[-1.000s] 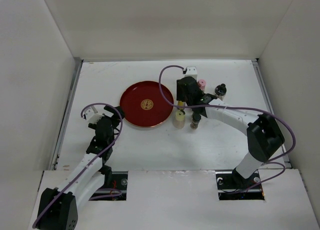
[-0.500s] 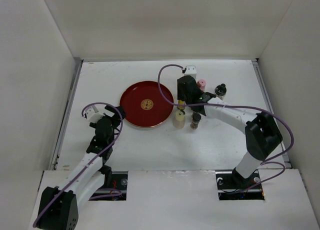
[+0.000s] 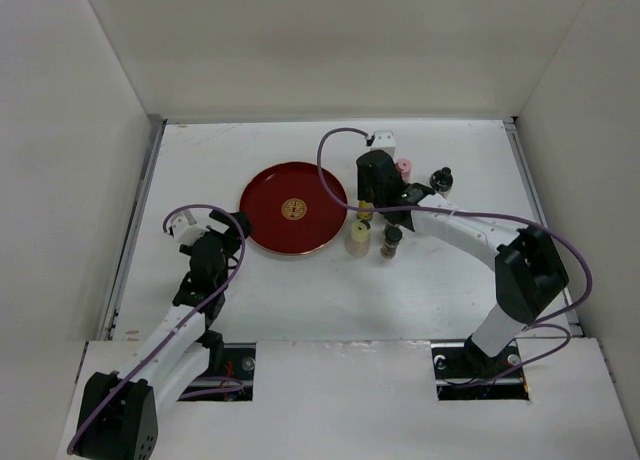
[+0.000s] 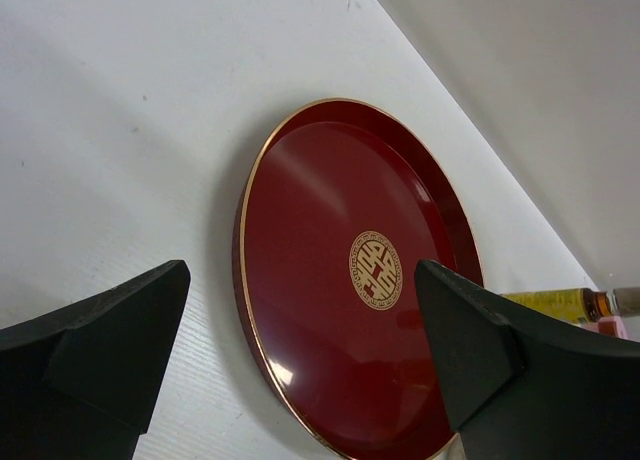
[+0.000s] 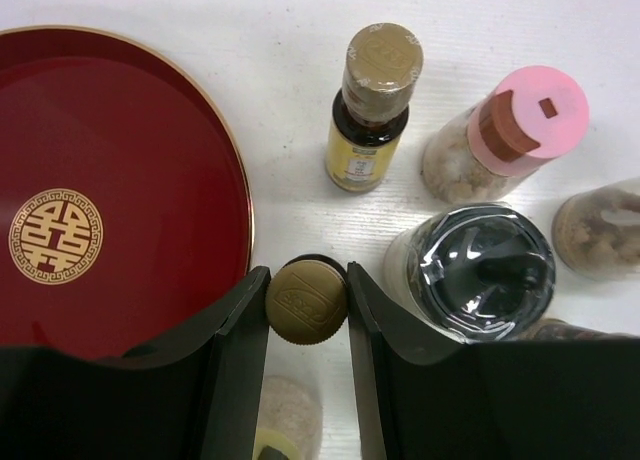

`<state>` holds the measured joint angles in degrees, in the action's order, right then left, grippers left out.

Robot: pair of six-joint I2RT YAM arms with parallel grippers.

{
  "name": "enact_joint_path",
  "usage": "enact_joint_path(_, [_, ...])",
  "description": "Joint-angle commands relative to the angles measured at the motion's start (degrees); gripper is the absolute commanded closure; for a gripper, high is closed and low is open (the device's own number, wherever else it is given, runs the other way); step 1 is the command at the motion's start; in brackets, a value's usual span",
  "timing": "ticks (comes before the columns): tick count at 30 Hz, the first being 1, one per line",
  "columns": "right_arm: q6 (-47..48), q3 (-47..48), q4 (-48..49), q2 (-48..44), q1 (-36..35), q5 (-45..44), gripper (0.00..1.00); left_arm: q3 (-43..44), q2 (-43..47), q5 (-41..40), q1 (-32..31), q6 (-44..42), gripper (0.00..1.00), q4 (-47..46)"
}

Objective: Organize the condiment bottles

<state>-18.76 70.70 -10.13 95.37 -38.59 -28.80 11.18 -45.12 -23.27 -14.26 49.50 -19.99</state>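
My right gripper (image 5: 307, 310) is shut on the gold cap of a slim yellow-amber bottle (image 5: 307, 298), which stands just right of the red tray. In the top view this gripper (image 3: 366, 208) is over the bottle cluster. A second slim amber bottle (image 5: 368, 115) stands beyond it. A pink-capped bottle (image 5: 512, 132) and a dark-capped shaker (image 5: 487, 268) are to the right. The cream-white bottle (image 3: 358, 238) and a dark-capped shaker (image 3: 391, 242) stand nearer. My left gripper (image 3: 228, 225) is open and empty at the tray's left.
The round red tray (image 3: 270, 195) with a gold emblem lies at the table's middle, also in the left wrist view (image 4: 300, 230). Another dark-capped shaker (image 3: 441, 179) stands at the far right of the cluster. White walls enclose the table on three sides.
The right gripper has shifted slightly over the bottle cluster, by the tray's right edge. The left arm has not moved.
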Motion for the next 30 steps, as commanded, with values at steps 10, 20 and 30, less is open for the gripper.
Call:
enact_joint_path(10, [3.82, 15.33, 3.97, -2.31, -0.74, -0.13, 0.76, -1.42, 1.35, 0.41, 1.21, 0.95, 0.00, -3.21])
enact_joint_path(20, [1.80, 34.93, 7.31, 17.11, -5.31, 7.79, 0.80, -2.48, 3.29, 0.24, 1.56, 1.22, 0.00, -3.21])
enact_joint_path(30, [5.31, 48.65, 8.19, 31.27, -8.38, 8.23, 0.78, -2.48, 1.36, 1.21, 1.56, 2.36, 0.00, -4.09])
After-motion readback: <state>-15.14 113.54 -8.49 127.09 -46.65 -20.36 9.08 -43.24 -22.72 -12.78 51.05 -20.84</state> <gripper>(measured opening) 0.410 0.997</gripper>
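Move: The red plate's middle lies about 18 cm left and 2 cm ahead of the right hand, 13 cm below; that hand already grips the near yellow bottle by its cap. The other yellow bottle stands 8 cm ahead and 2 cm right, the black-lidded jar 8 cm right and 2 cm ahead, the yellow-lidded jar about 9 cm back and 1 cm left. From the idle left hand, the plate's middle is roughly 12 cm ahead, 14 cm right and 10 cm down. Keep the right gripper shut on the bottle's cap and raise the bottle about 12 cm off the table, then swing it some 20 cm left and a little forward over the plate, sinking again towards the plate's far half while still travelling. Let the fingers tip slightly upward and turn the hand about 15 degrees counter-clockwise. ##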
